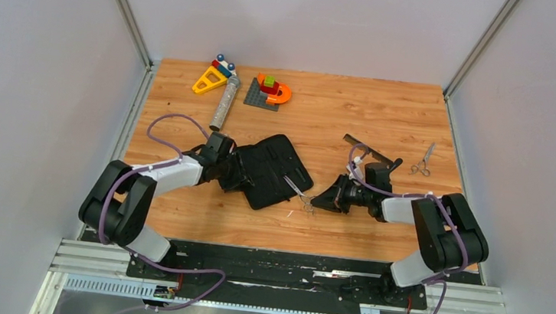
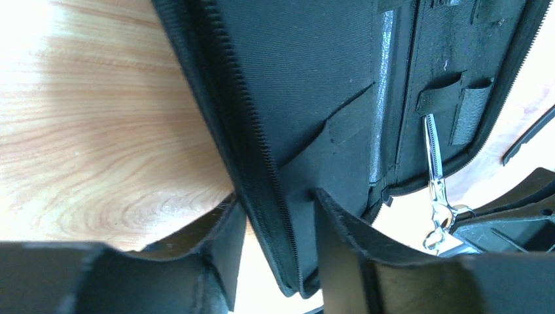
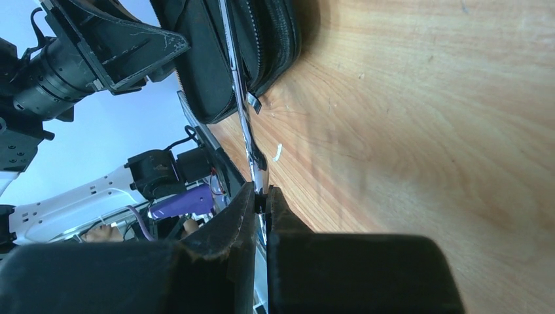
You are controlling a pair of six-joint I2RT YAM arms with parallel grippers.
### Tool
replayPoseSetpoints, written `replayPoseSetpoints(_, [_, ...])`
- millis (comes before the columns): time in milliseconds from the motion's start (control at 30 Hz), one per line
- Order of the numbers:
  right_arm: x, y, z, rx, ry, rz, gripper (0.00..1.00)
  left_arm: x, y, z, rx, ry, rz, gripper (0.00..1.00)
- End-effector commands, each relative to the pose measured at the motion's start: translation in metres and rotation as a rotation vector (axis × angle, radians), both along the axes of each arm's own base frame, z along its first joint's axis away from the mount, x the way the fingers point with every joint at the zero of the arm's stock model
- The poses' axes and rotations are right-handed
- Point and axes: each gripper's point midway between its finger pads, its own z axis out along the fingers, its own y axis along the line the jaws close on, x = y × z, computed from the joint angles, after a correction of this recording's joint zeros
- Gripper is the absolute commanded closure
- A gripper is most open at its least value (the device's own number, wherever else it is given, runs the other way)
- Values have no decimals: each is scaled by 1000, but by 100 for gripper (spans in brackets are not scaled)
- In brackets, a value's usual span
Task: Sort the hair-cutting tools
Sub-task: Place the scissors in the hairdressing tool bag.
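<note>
An open black case (image 1: 274, 168) lies mid-table. Slim silver scissors (image 1: 298, 192) point into it, their blade tip at an elastic loop inside the case (image 2: 451, 98). My right gripper (image 1: 320, 201) is shut on the handle end of these scissors (image 3: 243, 111), pinched between its fingertips (image 3: 260, 196). My left gripper (image 2: 278, 209) straddles the case's zippered left edge (image 2: 262, 196), jaws apart, with a sliver of gap beside the left finger (image 2: 226, 242). A second pair of scissors (image 1: 422, 162) and a long black comb (image 1: 372, 149) lie on the wood at the right.
At the back left stand a grey cylinder (image 1: 225, 102), a yellow toy triangle (image 1: 210, 80) and colourful blocks on a grey plate (image 1: 268, 92). Metal rails run along both sides of the wooden table (image 1: 387, 114).
</note>
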Motion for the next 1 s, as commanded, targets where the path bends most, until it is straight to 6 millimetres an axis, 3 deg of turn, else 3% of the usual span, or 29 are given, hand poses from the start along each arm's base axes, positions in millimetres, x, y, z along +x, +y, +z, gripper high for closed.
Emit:
replayPoseSetpoints(0, [13, 6, 8, 48, -30, 10, 100, 6, -10, 5, -33, -15, -9, 55])
replayPoseSetpoints(267, [18, 9, 3, 71, -22, 1, 100, 0, -11, 10, -52, 0, -7, 92])
replayPoseSetpoints(367, [20, 9, 1, 82, -15, -17, 100, -4, -9, 14, -51, 4, 6, 99])
replayPoseSetpoints(633, [13, 6, 0, 68, -12, -13, 100, -13, 10, 17, 12, 15, 67, 100])
replayPoseSetpoints(967, [-2, -5, -2, 49, -17, 8, 100, -20, 19, 21, 34, 30, 102, 100])
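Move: Right between the half-closed left fingers, about 1 cm lower, runs the left edge of the open hairdressing tool bag; the scissors lie about 12 cm to that hand's right and 1 cm farther out. The right hand holds the scissors by the handles. The bag's strap, where their tip points, is about 5 cm ahead, 7 cm left and 3 cm below the right hand; the white scrap is roughly 4 cm back and 5 cm left of the right hand. Closing fully, the left fingers pinch the bag's left edge and lift it some 3 cm, first drifting about 1.5 cm right and a little forward, then easing back left as they hold it raised. Meanwhile the shut right fingers keep their grip on the scissors, nudging about 1 cm forward and left, then drawing back to nearly where they began, tip still at the strap. ##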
